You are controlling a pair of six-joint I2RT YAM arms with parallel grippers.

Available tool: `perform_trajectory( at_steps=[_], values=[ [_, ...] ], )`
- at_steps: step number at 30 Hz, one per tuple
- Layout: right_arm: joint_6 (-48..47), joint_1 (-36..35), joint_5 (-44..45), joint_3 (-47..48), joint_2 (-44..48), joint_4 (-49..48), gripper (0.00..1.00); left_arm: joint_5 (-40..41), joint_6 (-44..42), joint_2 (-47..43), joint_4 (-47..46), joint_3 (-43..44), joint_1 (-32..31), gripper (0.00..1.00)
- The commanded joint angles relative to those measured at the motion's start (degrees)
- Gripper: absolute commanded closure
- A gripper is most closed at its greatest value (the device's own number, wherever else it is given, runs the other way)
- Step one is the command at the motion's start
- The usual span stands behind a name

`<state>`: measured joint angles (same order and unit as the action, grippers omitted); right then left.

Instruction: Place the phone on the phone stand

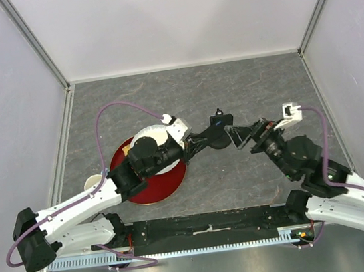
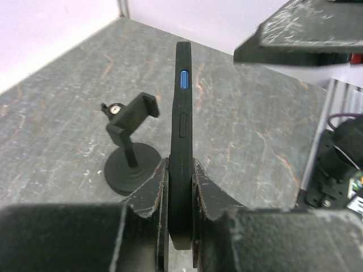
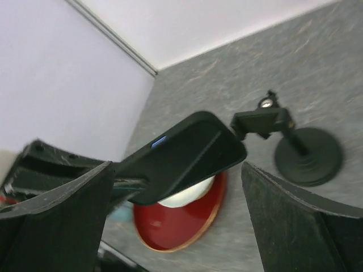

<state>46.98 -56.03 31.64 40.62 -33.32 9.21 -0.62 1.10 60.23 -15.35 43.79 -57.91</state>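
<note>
The phone (image 2: 182, 107) is a thin black slab with a blue side button, standing on edge above the table. My left gripper (image 2: 181, 165) is shut on its lower end, both fingers pressed flat against its faces. In the right wrist view the phone (image 3: 190, 154) juts out between the wide-apart fingers of my right gripper (image 3: 176, 170), which is open and does not touch it. The phone stand (image 2: 131, 144) has a round disc base, a thin post and a clamp cradle. It stands on the table below the phone's free end. Seen from above, the stand (image 1: 219, 120) sits between both grippers.
A red plate (image 1: 154, 188) carrying a white plate (image 1: 150, 136) lies under the left arm, with a small cream cup (image 1: 92, 182) to its left. White enclosure walls (image 1: 173, 16) ring the grey table (image 1: 249, 87). The right gripper's finger (image 2: 306, 31) hangs at the left wrist view's top right.
</note>
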Motion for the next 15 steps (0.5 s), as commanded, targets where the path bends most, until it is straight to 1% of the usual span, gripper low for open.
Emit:
perform_trajectory(
  at_steps=[1,3,4,5,6,8,9,12,15],
  values=[
    [-23.40,-0.13,-4.81,5.95,6.68,15.39,0.02,-9.81,0.92,-1.34,2.95,7.71,-0.01,0.98],
    [-29.03,-0.04,-12.71,8.40,8.79,18.10,0.02,-13.16,-0.74,-1.16,6.29,9.90,0.08,0.98],
    [-30.62,-0.13,-16.05,9.29,8.71,18.82,0.02,-17.44,-1.01,-0.73,7.61,10.78,0.25,0.98],
    [-33.85,-0.13,-22.95,11.13,8.28,20.48,0.02,-19.83,-2.76,-0.38,10.58,12.62,0.34,0.98],
    [-35.36,-0.22,-25.90,12.19,6.01,21.80,0.02,-25.69,-3.47,0.06,12.09,13.68,0.60,0.98],
    [-37.65,-0.22,-30.82,14.82,1.19,24.96,0.02,-30.73,-5.14,1.55,17.17,16.75,0.78,0.98],
    [-39.58,-0.13,-31.54,15.79,-0.33,26.11,0.02,-34.32,-5.67,2.08,19.03,17.64,1.04,0.98],
    [-42.92,-0.13,-36.71,17.12,-4.03,26.73,0.05,-38.99,-8.39,4.19,24.47,20.45,1.57,0.98],
    [-45.22,-0.13,-40.93,16.95,-5.26,27.35,0.07,-40.94,-10.33,5.07,27.82,21.77,1.92,0.98]
  ],
)
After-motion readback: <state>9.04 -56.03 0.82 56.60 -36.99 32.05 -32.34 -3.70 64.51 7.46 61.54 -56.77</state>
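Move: The left hand already grips the phone near one end; the phone's middle lies about 3 cm ahead and 5 cm left of the open right hand, some 3 cm lower. From the left hand the phone stand is roughly 12 cm ahead, 6 cm right and 20 cm below, the white plate about 10 cm ahead and 17 cm left, the red tray 3 cm ahead and 20 cm left, both some 27 cm below. Keeping its pinch on the phone, the left hand draws back about 8 cm from the phone stand, rising and edging right a little, and swings clockwise some 30 degrees. The right hand, fingers still wide, also backs off about 7 cm, first rising and going right, then sinking and swinging left, as it rolls left side down and turns counter-clockwise to bring its fingers around the phone's free end. ##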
